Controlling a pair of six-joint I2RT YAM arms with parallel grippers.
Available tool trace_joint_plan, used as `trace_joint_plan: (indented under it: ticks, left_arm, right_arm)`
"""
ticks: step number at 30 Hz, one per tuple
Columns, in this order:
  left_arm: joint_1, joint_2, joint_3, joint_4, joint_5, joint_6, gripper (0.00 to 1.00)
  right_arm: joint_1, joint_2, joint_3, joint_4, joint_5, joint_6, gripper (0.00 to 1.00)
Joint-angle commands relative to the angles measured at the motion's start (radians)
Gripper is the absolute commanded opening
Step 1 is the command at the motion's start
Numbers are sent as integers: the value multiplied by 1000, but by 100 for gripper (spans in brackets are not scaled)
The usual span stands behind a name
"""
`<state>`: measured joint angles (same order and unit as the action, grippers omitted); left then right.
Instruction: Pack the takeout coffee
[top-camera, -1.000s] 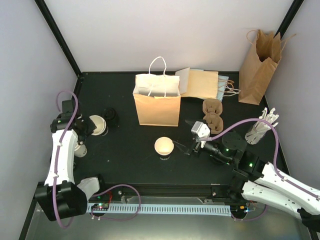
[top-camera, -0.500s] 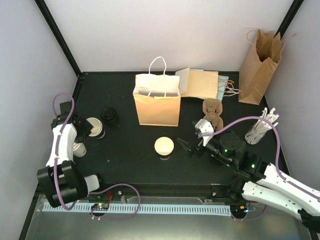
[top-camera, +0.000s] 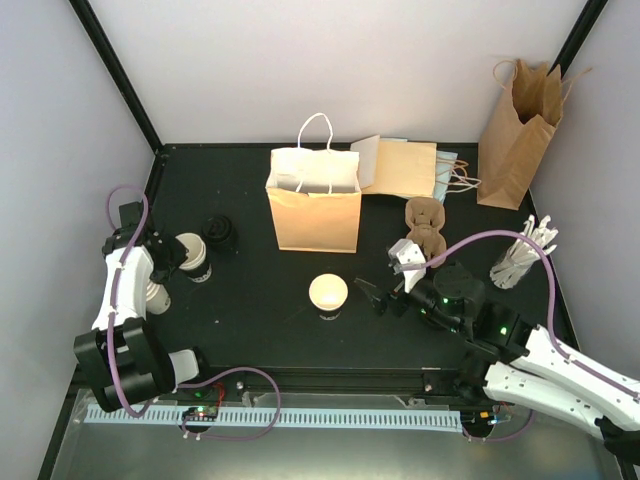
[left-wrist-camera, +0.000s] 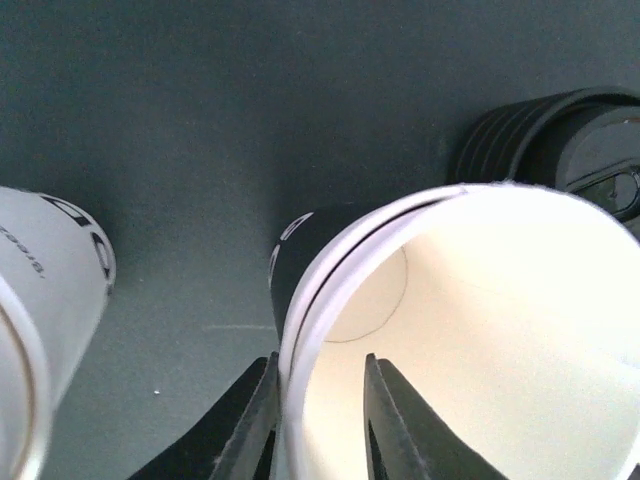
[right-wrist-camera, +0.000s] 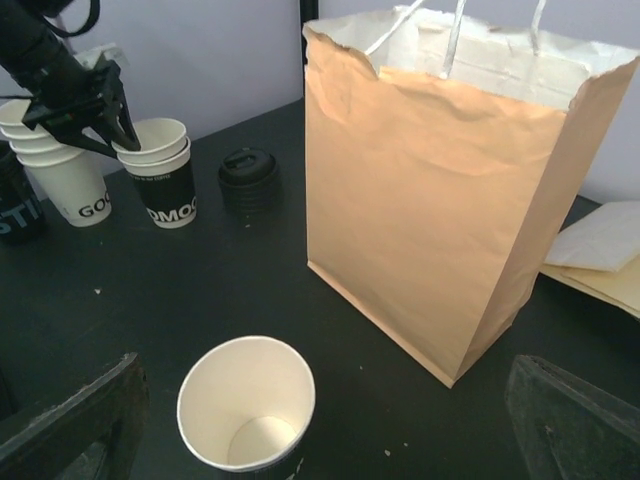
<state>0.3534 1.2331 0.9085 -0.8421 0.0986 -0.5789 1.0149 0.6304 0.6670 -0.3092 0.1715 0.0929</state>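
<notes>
An open, lidless coffee cup (top-camera: 328, 293) (right-wrist-camera: 246, 400) stands mid-table in front of the upright kraft bag (top-camera: 314, 200) (right-wrist-camera: 450, 190). My right gripper (top-camera: 385, 277) (right-wrist-camera: 325, 380) hovers just right of it, open wide and holding nothing. At the left, nested black-sleeved cups (top-camera: 192, 252) (right-wrist-camera: 160, 170) (left-wrist-camera: 450, 330) stand upright. My left gripper (top-camera: 172, 253) (left-wrist-camera: 320, 365) straddles their rim, one finger outside against it and one inside with a small gap. A stack of black lids (top-camera: 220, 232) (right-wrist-camera: 248, 178) (left-wrist-camera: 570, 150) sits beside them.
A second stack of white cups (top-camera: 157, 296) (right-wrist-camera: 60, 170) stands near the left arm. A cardboard cup carrier (top-camera: 425, 230), flat paper bags (top-camera: 405, 165), a tall kraft bag (top-camera: 518, 130) and a holder of white sticks (top-camera: 520, 255) occupy the right back.
The left jaws have parted slightly at the nested cups' rim. The right gripper shifted a little and turned near the middle cup.
</notes>
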Motion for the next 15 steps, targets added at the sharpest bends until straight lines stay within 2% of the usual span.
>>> trace_joint_plan:
  ticks: [1, 10, 15]
  left_arm:
    - [9, -17, 19, -5, 30, -2, 31]
    - [7, -80, 80, -67, 47, 10, 59]
    - [7, -105, 122, -107, 60, 11, 66]
  right_arm:
    - [4, 12, 13, -29, 35, 20, 100]
    - [4, 37, 42, -70, 46, 33, 100]
    - [3, 58, 67, -109, 66, 58, 100]
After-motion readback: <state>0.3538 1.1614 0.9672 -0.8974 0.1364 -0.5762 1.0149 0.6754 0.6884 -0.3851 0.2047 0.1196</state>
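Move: The left hand is at the near-left rim of the nested black-banded cups, their middle about 3 cm ahead, 2 cm right and 5 cm below. The white cup stack stands some 4 cm back and 7 cm left of that hand, the black lids 10 cm ahead and 7 cm right. The right hand's single cup lies about 10 cm left, 4 cm ahead and 21 cm below; the paper bag stands around 20 cm beyond that cup and 3 cm farther left. The left fingers, already loosened around the rim of the nested cups, spread wide and come free of it; after a pause at rim height the left hand climbs almost straight up, about 3.5 cm, tipping back slightly. Meanwhile the right hand, wide open and touching nothing, sinks some 2 cm towards the single cup's height, then eases to a stop. ##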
